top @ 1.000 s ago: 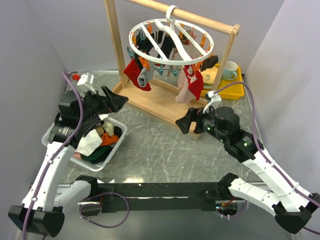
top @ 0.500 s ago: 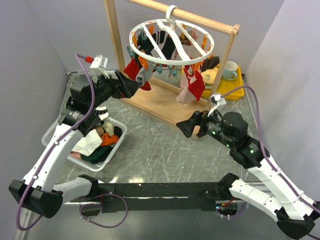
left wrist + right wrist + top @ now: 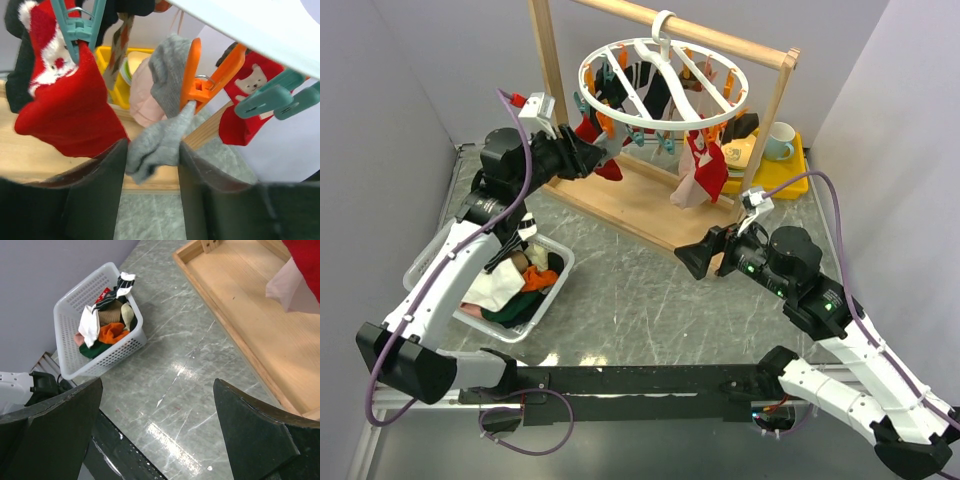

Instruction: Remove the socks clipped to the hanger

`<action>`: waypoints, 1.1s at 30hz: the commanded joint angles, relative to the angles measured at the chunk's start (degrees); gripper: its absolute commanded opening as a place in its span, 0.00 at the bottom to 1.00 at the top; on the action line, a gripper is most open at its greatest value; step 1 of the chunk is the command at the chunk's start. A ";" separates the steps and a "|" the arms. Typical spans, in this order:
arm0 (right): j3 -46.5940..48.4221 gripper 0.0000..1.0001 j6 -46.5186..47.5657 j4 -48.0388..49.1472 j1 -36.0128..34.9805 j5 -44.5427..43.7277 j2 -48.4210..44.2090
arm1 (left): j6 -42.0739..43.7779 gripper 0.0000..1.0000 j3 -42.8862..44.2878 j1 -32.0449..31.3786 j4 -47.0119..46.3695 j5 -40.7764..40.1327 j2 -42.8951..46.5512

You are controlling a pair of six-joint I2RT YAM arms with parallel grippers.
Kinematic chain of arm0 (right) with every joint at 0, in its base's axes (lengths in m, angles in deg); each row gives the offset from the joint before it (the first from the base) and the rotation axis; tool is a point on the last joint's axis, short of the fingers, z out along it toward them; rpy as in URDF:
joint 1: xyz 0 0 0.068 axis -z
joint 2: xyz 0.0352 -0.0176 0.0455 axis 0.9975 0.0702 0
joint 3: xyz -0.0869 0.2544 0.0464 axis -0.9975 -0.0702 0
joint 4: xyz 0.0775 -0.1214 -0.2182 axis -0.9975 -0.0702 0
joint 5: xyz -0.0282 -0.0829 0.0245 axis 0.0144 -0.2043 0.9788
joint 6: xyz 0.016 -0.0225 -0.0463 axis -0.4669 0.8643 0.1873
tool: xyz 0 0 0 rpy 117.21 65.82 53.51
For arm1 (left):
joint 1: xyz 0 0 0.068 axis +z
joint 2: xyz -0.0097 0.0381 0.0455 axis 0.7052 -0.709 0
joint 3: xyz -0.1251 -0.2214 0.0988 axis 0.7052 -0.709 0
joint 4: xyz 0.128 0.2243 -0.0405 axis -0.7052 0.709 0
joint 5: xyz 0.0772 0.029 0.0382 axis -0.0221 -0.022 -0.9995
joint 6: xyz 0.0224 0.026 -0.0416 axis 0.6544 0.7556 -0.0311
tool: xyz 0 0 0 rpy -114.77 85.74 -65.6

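Note:
The white round hanger (image 3: 665, 85) hangs from a wooden bar, with several socks clipped under it. My left gripper (image 3: 603, 160) has reached up to its left side. In the left wrist view a grey sock (image 3: 160, 142) dangles from an orange clip (image 3: 192, 85). Its toe lies between my left gripper's (image 3: 152, 160) half-closed fingers and touches both. Beside it hang a red sock (image 3: 65, 115) on a teal clip and a red bear sock (image 3: 245, 110). My right gripper (image 3: 688, 258) hovers wide open over bare table (image 3: 157, 415), holding nothing.
A white basket (image 3: 558, 285) with removed socks sits at the left (image 3: 90, 285). The wooden rack's base (image 3: 640, 205) lies under the hanger. A yellow tray (image 3: 790, 180) with a mug (image 3: 780, 140) stands at the back right. Grey walls close in on both sides.
My left arm rose from the basket up to the hanger's left side, and its jaws have narrowed round the grey sock. The right arm pulled back slightly and stays open.

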 commanded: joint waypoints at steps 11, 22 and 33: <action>14.86 1.00 -1.40 -1.89 0.14 -1.07 6.64 | 0.63 0.01 -0.47 -5.63 -5.14 0.17 4.12; 32.70 0.87 -5.45 -7.76 -0.56 -4.06 16.83 | 1.68 0.01 -3.82 -15.03 -9.62 -6.77 7.03; 49.77 0.78 1.05 -19.28 -1.35 -10.65 26.67 | 3.53 0.01 -2.24 -23.13 -11.55 -12.66 3.16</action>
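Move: The grey sock hangs right at the left hand's half-closed fingers, its middle only about 2 cm ahead, 1 cm to the right and 2 cm up. The orange clip holding it is about 2 cm ahead, 3 cm right and 6 cm up; the red sock is 6 cm ahead, 2 cm left and 2 cm up. From the right hand that clip lies roughly 16 cm ahead, 17 cm left and 19 cm up, and the pink-and-red socks 14 cm straight ahead, 9 cm up. The left fingers shut on the lower part of the grey sock and, keeping that pinch, draw it about 9 cm back and as far to the right, rising some 3 cm and turning about 10 degrees clockwise, so that it comes round towards the right hand. Meanwhile the right hand, after a short wait, climbs about 16 cm and edges some 5 cm forward towards the orange clip, its open fingers narrowing a little and still short of touching clip or sock. ##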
